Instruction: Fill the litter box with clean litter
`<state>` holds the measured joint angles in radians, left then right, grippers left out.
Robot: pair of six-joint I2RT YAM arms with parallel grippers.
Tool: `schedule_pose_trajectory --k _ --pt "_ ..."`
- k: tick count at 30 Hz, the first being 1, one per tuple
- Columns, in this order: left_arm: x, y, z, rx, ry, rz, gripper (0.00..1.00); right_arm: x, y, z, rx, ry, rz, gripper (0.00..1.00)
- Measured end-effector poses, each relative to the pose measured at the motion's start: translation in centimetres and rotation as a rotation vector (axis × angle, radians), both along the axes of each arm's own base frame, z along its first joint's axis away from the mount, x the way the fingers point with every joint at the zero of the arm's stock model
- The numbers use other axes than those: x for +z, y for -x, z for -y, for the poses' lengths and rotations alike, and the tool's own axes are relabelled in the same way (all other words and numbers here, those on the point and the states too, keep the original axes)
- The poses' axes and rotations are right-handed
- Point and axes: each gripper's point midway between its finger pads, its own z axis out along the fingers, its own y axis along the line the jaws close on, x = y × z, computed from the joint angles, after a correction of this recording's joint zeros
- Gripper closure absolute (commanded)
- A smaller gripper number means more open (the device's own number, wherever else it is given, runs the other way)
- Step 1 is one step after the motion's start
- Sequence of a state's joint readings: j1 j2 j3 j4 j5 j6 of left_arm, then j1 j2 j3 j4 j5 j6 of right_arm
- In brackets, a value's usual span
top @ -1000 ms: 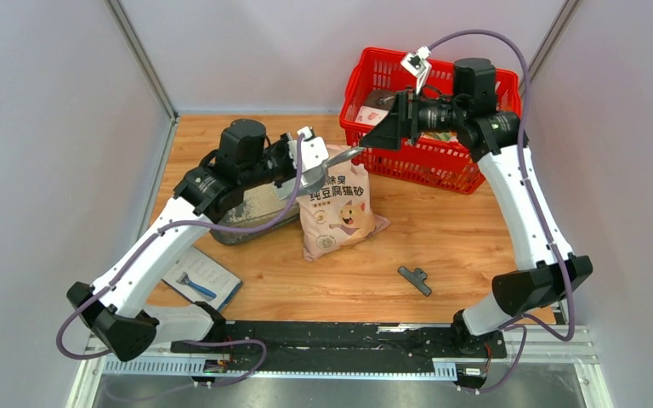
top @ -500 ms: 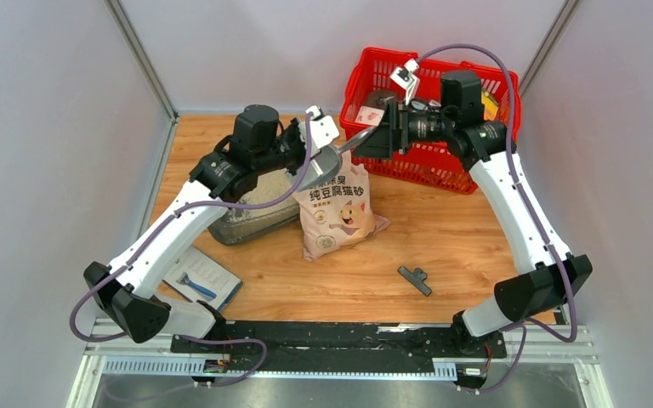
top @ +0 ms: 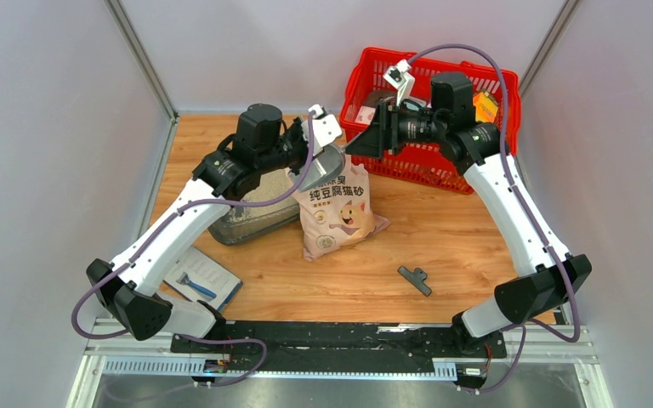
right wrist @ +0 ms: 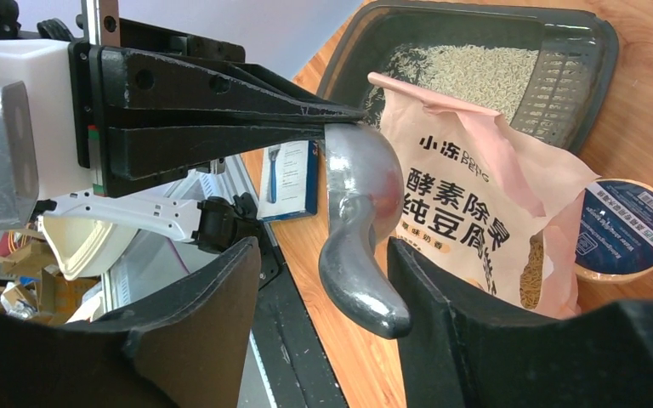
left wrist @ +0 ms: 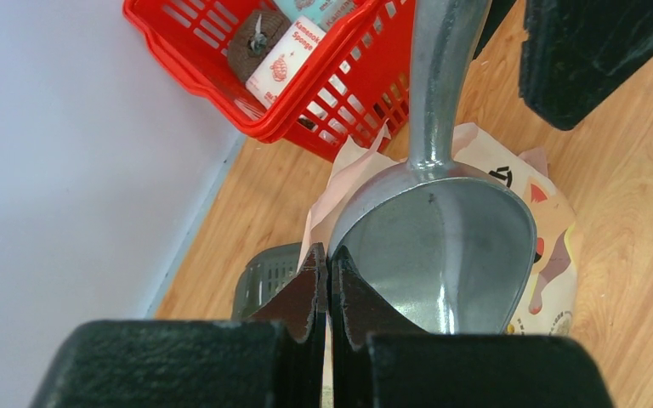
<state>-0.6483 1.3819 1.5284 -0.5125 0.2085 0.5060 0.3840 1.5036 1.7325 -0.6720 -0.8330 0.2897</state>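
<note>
The dark grey litter box (top: pixel 242 223) sits at the left, with pale clean litter (right wrist: pixel 476 72) spread over part of its floor. The beige-pink litter bag (top: pixel 338 208) stands open beside it. My left gripper (left wrist: pixel 329 255) is shut on the rim of the silver scoop's bowl (left wrist: pixel 442 246), holding it above the bag. The bowl looks empty. My right gripper (right wrist: pixel 323 246) is open, its jaws on either side of the scoop's handle (right wrist: pixel 353 263). The right finger is close against the handle and a wide gap remains on the left.
A red mesh basket (top: pixel 442 166) with boxes in it stands at the back right. A roll of tape (right wrist: pixel 625 225) lies by the bag. A black bag clip (top: pixel 414 280) lies on the table's front right, and a blue razor pack (top: pixel 202 279) at the front left.
The left arm moved the scoop only slightly to the right, keeping it over the bag. The right gripper moved left onto the handle and its jaws narrowed.
</note>
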Motion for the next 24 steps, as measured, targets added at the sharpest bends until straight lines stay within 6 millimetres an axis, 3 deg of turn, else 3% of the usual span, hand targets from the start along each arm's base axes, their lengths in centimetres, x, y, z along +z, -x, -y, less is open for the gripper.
schedule_pose_trajectory --k 24 --pt "-0.01 0.4 0.43 -0.02 0.017 -0.018 1.0 -0.44 -0.68 -0.28 -0.038 0.037 0.044 0.64"
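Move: The scoop's handle already lies between the right hand's open fingers, about 1 cm ahead of that hand's point and level sideways. From the left hand, which holds the blade by its rim, the handle is some 7 cm to the right and 1 cm ahead. Below the right hand, the litter bag's middle is about 4 cm back, 3 cm left and 20 cm down. The litter box is 7 cm ahead and 20 cm left, the round tub 5 cm ahead, both nearly 30 cm down. Around the scoop's handle the right hand's fingers go on closing, from about three fifths open to two fifths, while that hand eases forward by less than 1 cm so the handle comes to the middle of the gap. The left hand stays nearly in place and keeps its pinch on the blade's rim, holding the scoop out above the litter bag. ##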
